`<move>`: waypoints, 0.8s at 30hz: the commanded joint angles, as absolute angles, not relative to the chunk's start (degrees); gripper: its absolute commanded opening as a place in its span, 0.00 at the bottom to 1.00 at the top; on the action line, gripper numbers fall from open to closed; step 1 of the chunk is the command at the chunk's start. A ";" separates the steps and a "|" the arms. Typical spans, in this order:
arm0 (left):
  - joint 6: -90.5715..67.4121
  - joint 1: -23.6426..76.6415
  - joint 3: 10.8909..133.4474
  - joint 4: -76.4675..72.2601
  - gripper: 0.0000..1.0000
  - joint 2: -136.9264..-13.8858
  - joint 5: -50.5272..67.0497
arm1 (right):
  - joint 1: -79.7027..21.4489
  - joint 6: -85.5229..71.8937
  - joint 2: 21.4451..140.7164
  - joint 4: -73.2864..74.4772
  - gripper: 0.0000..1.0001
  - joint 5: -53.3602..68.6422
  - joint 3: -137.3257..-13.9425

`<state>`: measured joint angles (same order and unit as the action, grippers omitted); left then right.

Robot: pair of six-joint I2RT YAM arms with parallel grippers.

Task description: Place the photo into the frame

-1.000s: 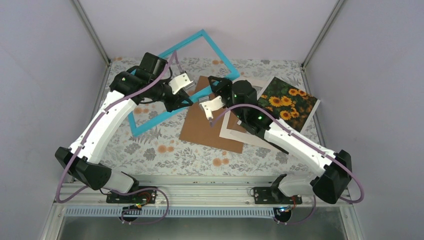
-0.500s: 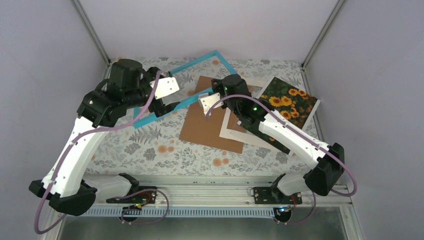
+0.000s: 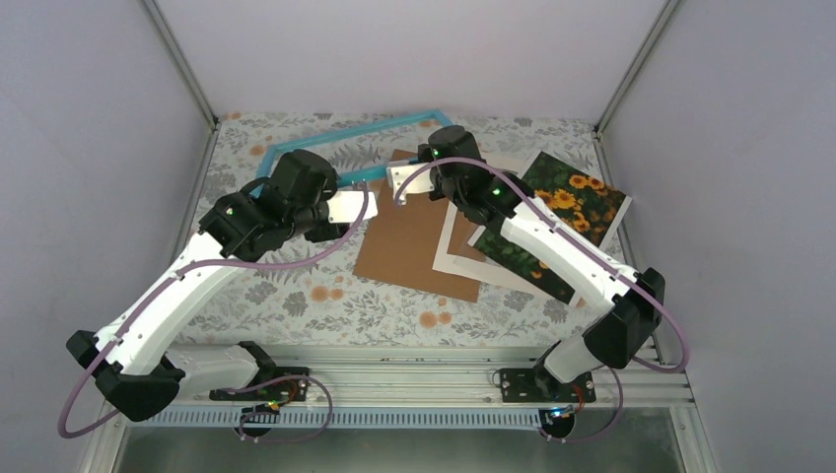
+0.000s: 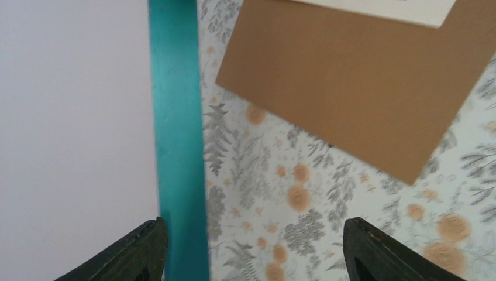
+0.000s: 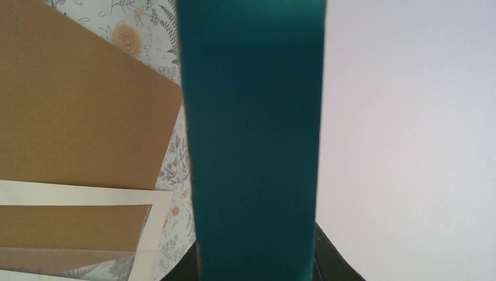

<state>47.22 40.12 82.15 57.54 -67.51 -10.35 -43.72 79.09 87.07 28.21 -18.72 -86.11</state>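
Observation:
The teal frame [image 3: 355, 126] is held up above the table and runs as a teal bar [image 4: 178, 146] past my left wrist camera. My right gripper [image 3: 399, 182] is shut on its near right edge. That edge fills the right wrist view [image 5: 254, 146], with the dark fingers [image 5: 333, 260] on either side. My left gripper [image 3: 345, 207] stands open [image 4: 255, 228] and holds nothing. The frame's bar passes just inside its left finger [image 4: 146, 246]. The sunflower photo [image 3: 572, 197] lies at the back right, partly under my right arm.
A brown backing board [image 3: 409, 241] [image 4: 351, 82] [image 5: 76, 105] lies mid-table. A white mat [image 3: 455, 254] [image 5: 76, 196] overlaps its right side. The floral cloth [image 3: 325, 296] covers the table. Grey walls with metal corner posts [image 3: 182, 59] close in the back and sides.
My left gripper opened, let go of the frame and drew back a little to the left. The frame dropped from its raised tilt. My right gripper held its edge about in place.

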 commanded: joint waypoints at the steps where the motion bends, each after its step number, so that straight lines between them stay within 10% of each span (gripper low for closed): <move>1: 48.87 40.59 80.73 52.12 0.71 -66.83 -18.40 | -43.24 75.81 84.13 24.63 0.04 -19.03 -85.87; 10: 51.65 40.74 75.95 46.26 0.45 -66.94 -24.72 | -43.24 75.58 81.99 25.60 0.04 -17.18 -84.04; 17: 52.34 40.96 75.32 44.63 0.43 -68.73 -25.68 | -43.24 75.11 80.60 25.52 0.04 -16.38 -83.31; 24: 49.35 40.96 77.89 43.78 0.03 -68.75 -24.52 | -43.02 73.56 78.11 24.53 0.11 -16.34 -80.43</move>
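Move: Ahead of the open left hand, about 6 cm out and 2 cm to its left, nearly level, lies the free stretch of the frame's near bar; the brown board lies 15 cm right, 1 cm ahead and 31 cm below. From the right hand, already gripping that bar, the stretch is some 12 cm left and 3 cm back; the brown board is 10 cm back, 2 cm right, and the white mat 10 cm back, 19 cm right, both 31 cm below. Reaching forward about 4 cm to the near bar, the left hand tips its fingers up some 10 degrees and closes from wide open, taking the bar across its width between the pads. The right hand keeps its pinch and brings the frame roughly 2 cm back and 2 cm right to meet it, dipping slightly partway. ##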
